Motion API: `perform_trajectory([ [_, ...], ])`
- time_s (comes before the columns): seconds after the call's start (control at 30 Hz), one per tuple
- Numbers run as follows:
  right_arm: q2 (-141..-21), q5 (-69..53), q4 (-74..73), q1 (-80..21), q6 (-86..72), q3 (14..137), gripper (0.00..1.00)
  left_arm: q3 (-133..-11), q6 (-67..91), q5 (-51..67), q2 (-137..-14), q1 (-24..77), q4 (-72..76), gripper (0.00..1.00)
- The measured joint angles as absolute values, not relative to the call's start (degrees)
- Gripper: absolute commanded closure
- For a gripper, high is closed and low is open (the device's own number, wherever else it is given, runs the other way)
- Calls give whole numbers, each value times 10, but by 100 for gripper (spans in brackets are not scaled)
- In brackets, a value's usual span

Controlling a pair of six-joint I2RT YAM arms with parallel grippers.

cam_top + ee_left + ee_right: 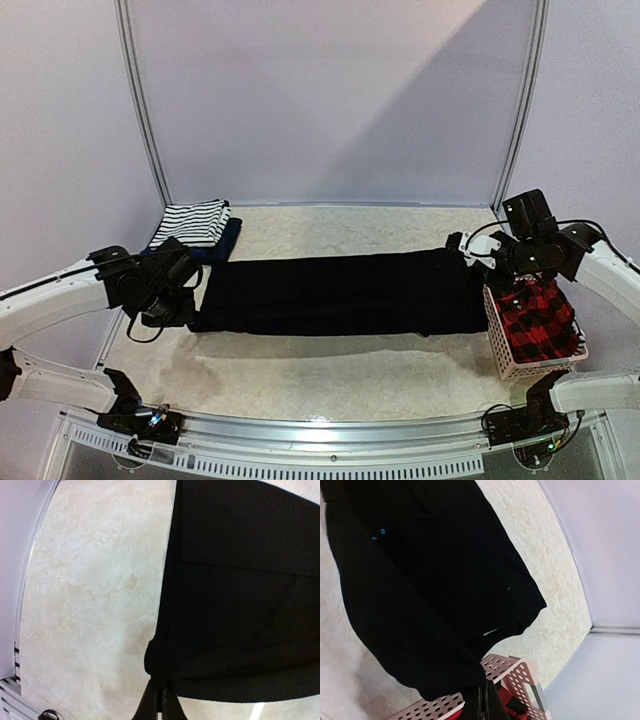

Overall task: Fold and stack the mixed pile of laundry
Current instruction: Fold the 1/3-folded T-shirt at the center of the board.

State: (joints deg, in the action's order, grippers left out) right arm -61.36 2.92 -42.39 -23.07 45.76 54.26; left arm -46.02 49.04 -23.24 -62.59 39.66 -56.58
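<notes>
The large black shirt (340,292) lies folded into a long band across the table, stretched between both grippers. My left gripper (195,300) is shut on its left end; in the left wrist view the fingers (160,700) pinch a bunched corner of the black shirt (240,605). At the right end, my right gripper (478,262) is shut on the cloth; in the right wrist view the gripper (487,700) holds the black shirt (420,580), whose small blue mark (382,531) shows. A folded striped tank top (193,222) rests on a navy piece (228,240) at the back left.
A pink perforated basket (497,335) at the right edge holds the red-black plaid shirt (538,318), right beside my right gripper; the basket (515,672) sits just under the fingers. The pale table (330,370) is framed by a metal rail (145,120).
</notes>
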Motion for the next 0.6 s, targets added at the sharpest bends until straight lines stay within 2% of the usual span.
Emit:
perform_trajectory([
  [0.17,-674,-9,-383,-182,427,546,100,-475,457,-222,-691,364,-562,100],
  [0.6,-764,-27,-311,-152,373,573,100,-550,368,-217,-829,312,-513,100],
])
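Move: Beyond each hand, both of which already hold the black T-shirt's lifted edge, lies the T-shirt's far edge. Its left corner is about 30 cm ahead of the left hand, 2 cm left and 11 cm below; the striped shirt stack sits some 38 cm ahead and 13 cm left of that hand. The edge's right corner is roughly 28 cm ahead of the right hand, 5 cm right and 18 cm lower. The basket's middle is about 6 cm back and 16 cm right of the right hand. Carrying the pinched edge over the lying part of the T-shirt towards its far edge, both hands go forward about 6 to 7 cm while sinking roughly 3 cm, the sinking mostly early on. The left wrist tips down and rolls slightly, left side up; the right rolls the same way and turns about 10 degrees clockwise. Both grippers stay shut on the cloth. ##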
